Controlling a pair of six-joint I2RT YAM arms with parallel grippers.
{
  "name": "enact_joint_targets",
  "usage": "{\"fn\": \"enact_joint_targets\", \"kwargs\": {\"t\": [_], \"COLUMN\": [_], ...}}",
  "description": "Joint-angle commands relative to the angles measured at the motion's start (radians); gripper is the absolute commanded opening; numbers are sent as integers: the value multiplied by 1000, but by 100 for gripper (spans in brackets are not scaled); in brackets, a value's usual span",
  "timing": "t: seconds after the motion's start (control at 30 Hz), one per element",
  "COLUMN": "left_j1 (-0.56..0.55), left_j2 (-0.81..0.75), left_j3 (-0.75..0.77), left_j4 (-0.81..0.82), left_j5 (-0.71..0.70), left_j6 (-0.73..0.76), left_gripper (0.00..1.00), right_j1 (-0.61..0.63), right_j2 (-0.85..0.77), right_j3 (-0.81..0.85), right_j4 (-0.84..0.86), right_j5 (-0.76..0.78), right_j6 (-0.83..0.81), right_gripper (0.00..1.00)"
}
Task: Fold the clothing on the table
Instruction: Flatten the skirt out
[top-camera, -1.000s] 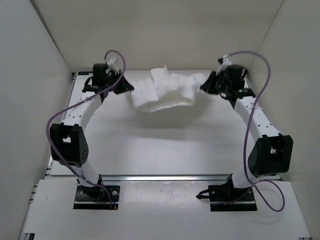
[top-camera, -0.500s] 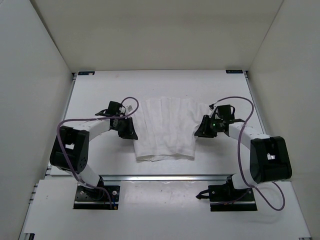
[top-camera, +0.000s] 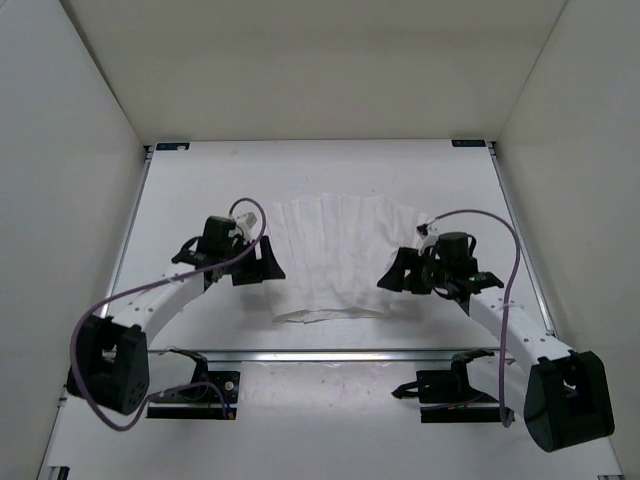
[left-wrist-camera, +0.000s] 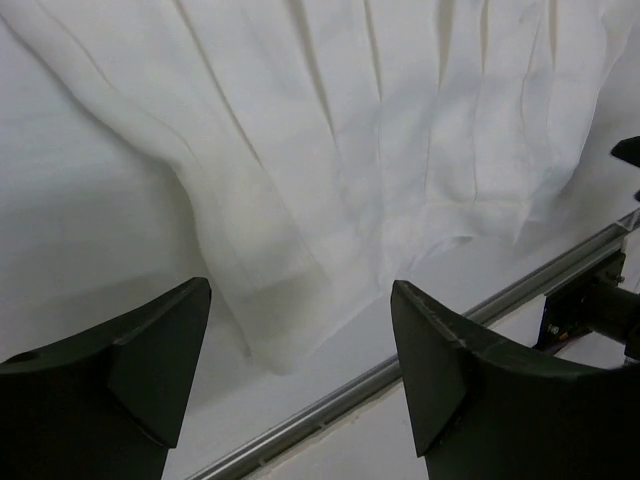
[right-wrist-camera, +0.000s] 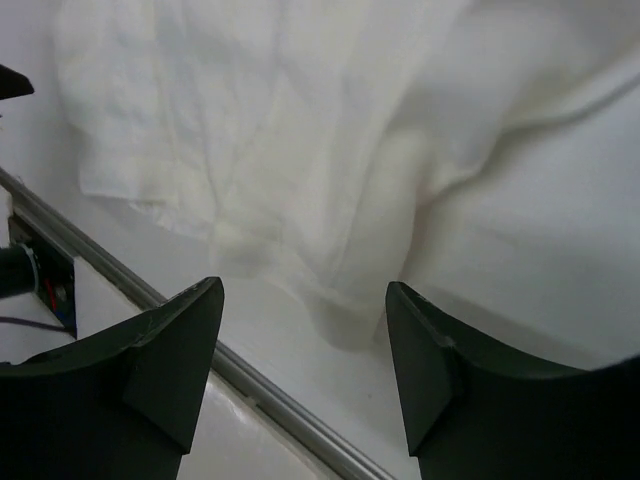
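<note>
The clothing (top-camera: 335, 255), a thin white garment with faint lengthwise creases, lies spread flat on the table (top-camera: 200, 180), its near hem close to the front rail. My left gripper (top-camera: 264, 264) sits just off its left edge, open, with nothing between the fingers. My right gripper (top-camera: 396, 272) sits just off its right edge, also open and empty. In the left wrist view the clothing (left-wrist-camera: 380, 150) lies beyond the left gripper (left-wrist-camera: 300, 300), one corner reaching toward the gap. In the right wrist view the clothing (right-wrist-camera: 280, 120) lies ahead of the right gripper (right-wrist-camera: 305, 295).
A metal rail (top-camera: 330, 353) runs along the table's near edge, just past the hem; it shows as rail (left-wrist-camera: 450, 330) and rail (right-wrist-camera: 270, 395) in the wrist views. White walls enclose the table on three sides. The arm bases (top-camera: 195, 390) stand in front of the rail.
The bunched clothing, held up at the far side a second ago, was drawn nearer and laid flat. Both grippers have since opened, let go of its side edges and backed off slightly.
</note>
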Motion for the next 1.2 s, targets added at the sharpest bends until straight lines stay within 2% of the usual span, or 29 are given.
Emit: {"fn": "enact_joint_targets", "kwargs": {"t": [0.0, 0.1, 0.23, 0.3, 0.37, 0.43, 0.63, 0.77, 0.8, 0.87, 0.9, 0.97, 1.17], "left_j1": [-45, -63, -62, -65, -57, -50, -51, -28, -37, -51, -57, -68, -77], "left_j2": [-129, -255, -346, -354, -343, -308, -238, -210, -199, -179, -159, -144, -167], "left_j3": [-155, -273, -371, -393, -379, -362, -353, -365, -359, -347, -345, -335, -361], "left_j4": [48, 99, 121, 127, 131, 134, 170, 185, 187, 196, 203, 207, 185], "left_j5": [-27, -67, -93, -105, -107, -104, -80, -47, -40, -39, -37, -35, -17], "left_j6": [-132, -215, -275, -275, -269, -250, -221, -207, -204, -198, -204, -204, -218], "left_gripper": [82, 80, 75, 74, 72, 72, 72, 71, 71, 72, 71, 68, 62], "right_j1": [21, 55, 72, 52, 56, 75, 111, 116, 113, 114, 125, 128, 133], "right_j2": [-55, -122, -176, -164, -142, -112, 26, 53, 59, 80, 94, 103, 120], "right_j3": [-113, -188, -237, -237, -233, -210, -161, -168, -168, -168, -167, -170, -165], "right_j4": [-18, -33, -42, -41, -51, -34, -7, 21, 24, 28, 31, 51, 65], "right_j5": [-20, 8, 60, 49, 69, 126, 172, 178, 173, 157, 161, 141, 137], "right_j6": [52, 65, 85, 97, 103, 114, 135, 168, 175, 174, 180, 180, 191], "right_gripper": [63, 64, 68, 67, 63, 62, 53, 43, 37, 18, 15, 0, 0]}}
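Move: The skirt's near left corner lies about 8 cm behind my left hand, level with it sideways and some 7 cm below. The near right corner is roughly 6 cm behind my right hand, straight in line with it and about 8 cm down. The metal rail runs across about 16 cm behind my left hand and 15 cm behind my right. The far hem's middle is some 17 cm ahead of my left hand and 12 cm to its right. I draw both open hands back about 7 cm while lowering them some 6 cm onto the skirt's near corners. My right hand then eases about 2 cm forward and 2 cm lower, fingers tipping steeper, and shuts to pinch its corner; my left, turned slightly counter-clockwise, straddles the other corner and only narrows its fingers. ##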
